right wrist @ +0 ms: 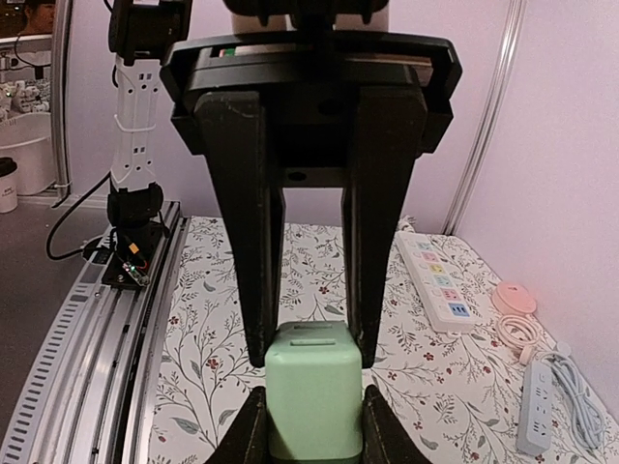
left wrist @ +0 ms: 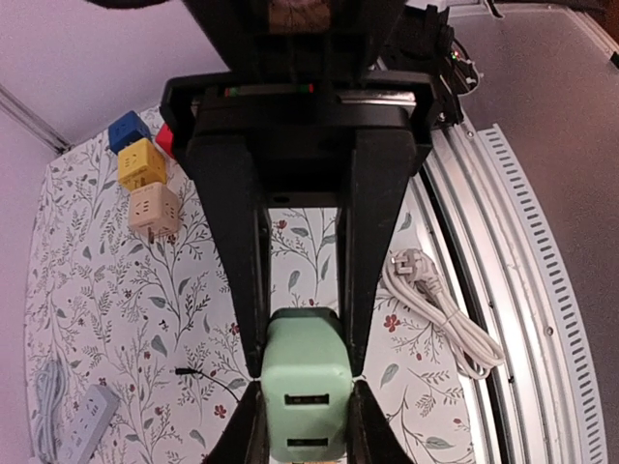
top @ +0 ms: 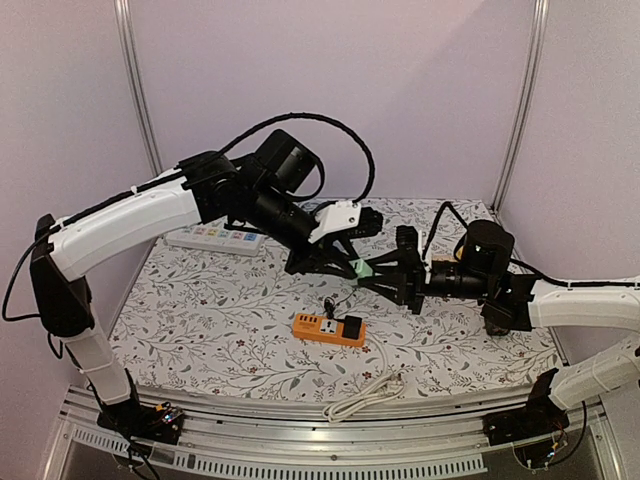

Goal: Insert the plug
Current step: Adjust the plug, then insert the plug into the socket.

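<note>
A pale green cube plug (top: 362, 267) hangs in the air above the middle of the floral table, held from both sides. My left gripper (top: 350, 264) reaches in from the left and is shut on it. My right gripper (top: 374, 270) reaches in from the right and is shut on it too. In the left wrist view the cube (left wrist: 308, 387) shows two dark slots on its face, with my left gripper (left wrist: 308, 372) clamped on its flanks. In the right wrist view the cube (right wrist: 311, 391) sits between my right gripper (right wrist: 311, 362), whose fingers press its sides.
An orange power strip (top: 322, 327) with a black adapter (top: 352, 328) lies below the held cube. A white multi-socket strip (top: 215, 238) lies at the back left. A coiled white cable (top: 365, 395) rests near the front edge. Blue (left wrist: 129, 130), yellow (left wrist: 142, 162) and beige (left wrist: 155, 211) cubes stand together.
</note>
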Controlling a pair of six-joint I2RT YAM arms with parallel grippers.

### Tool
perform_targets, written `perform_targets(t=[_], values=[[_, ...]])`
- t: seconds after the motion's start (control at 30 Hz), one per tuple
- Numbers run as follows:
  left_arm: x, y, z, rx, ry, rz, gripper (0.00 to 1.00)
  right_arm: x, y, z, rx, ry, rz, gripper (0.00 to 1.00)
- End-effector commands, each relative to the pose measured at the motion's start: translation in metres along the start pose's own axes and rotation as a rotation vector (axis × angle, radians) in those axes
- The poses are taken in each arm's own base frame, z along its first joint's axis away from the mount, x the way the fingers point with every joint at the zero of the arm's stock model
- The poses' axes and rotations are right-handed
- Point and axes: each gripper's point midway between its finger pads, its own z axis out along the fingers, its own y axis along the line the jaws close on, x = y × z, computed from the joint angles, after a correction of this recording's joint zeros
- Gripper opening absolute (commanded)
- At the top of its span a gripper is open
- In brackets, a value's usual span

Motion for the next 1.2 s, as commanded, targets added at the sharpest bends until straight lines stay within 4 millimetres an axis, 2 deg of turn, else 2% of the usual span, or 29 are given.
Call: perform_targets(t=[0.0,0.03,0.07,0.1,0.17,0.2,0.27,0.37,0.4,0.6,0.77,1.0,1.17], values=[[0.003,-0.005,0.009,0.005,0.019,0.013,0.00,-0.020,-0.003,-0.004,0.027,-0.040,-0.027,0.00],[0.002,-0.005,0.009,0.004,0.019,0.015,0.00,-0.020,-0.004,-0.004,0.030,-0.038,-0.023,0.00],[0.004,-0.004,0.009,-0.002,0.024,0.011,0.00,-0.019,-0.006,-0.004,0.043,-0.032,-0.016,0.04],[0.007,-0.001,0.009,-0.016,0.040,0.006,0.00,-0.016,-0.010,-0.004,0.066,-0.019,0.006,0.23],[0.021,0.004,0.012,-0.041,0.104,-0.003,0.00,-0.008,-0.019,-0.007,0.119,0.017,0.043,0.67],[0.033,0.006,0.013,-0.043,0.150,-0.001,0.00,-0.006,-0.026,-0.012,0.155,0.025,0.072,0.82],[0.059,0.012,0.015,-0.043,0.240,-0.010,0.00,0.002,-0.038,-0.023,0.217,0.039,0.133,0.98],[0.097,0.011,0.021,0.002,0.363,-0.022,0.00,0.017,-0.059,-0.045,0.326,0.056,0.244,0.99],[0.107,0.006,0.024,0.025,0.397,-0.018,0.00,0.027,-0.064,-0.051,0.363,0.084,0.278,0.99],[0.147,-0.022,0.049,0.130,0.511,-0.031,0.00,0.057,-0.084,-0.077,0.517,0.173,0.357,0.99],[0.154,-0.009,0.069,0.093,0.521,-0.046,0.00,0.076,-0.094,-0.090,0.583,0.213,0.403,0.99],[0.173,-0.008,0.087,0.093,0.551,-0.044,0.00,0.090,-0.094,-0.095,0.603,0.241,0.420,0.99],[0.166,-0.005,0.093,0.089,0.520,-0.032,0.00,0.094,-0.093,-0.097,0.604,0.249,0.422,0.99]])
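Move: The green plug is clamped between both grippers. The free middle socket of the orange power strip it is meant for lies about 5 cm ahead, 4 cm left and some 22 cm below the left hand. The black plug in the next socket is 5 cm right of that socket; its coiled cord lies 5 cm beyond the socket, the white cable bundle about 10 cm back and 4 cm right of the hand. From the right hand, the socket is 5 cm ahead, 7 cm left, 21 cm down. After a brief hold together, the right gripper opens wide, lets go of the green plug and draws away about 11 cm to its right and 8 cm forward, sinking some 6 cm at the end while swinging clockwise and tipping down. The left hand keeps its pinch on the plug and takes it down about 18 cm, a little left and forward, towards the free socket of the power strip, quickly at first and then easing, while rolling some 30 degrees so its fingers point nearly straight down. ##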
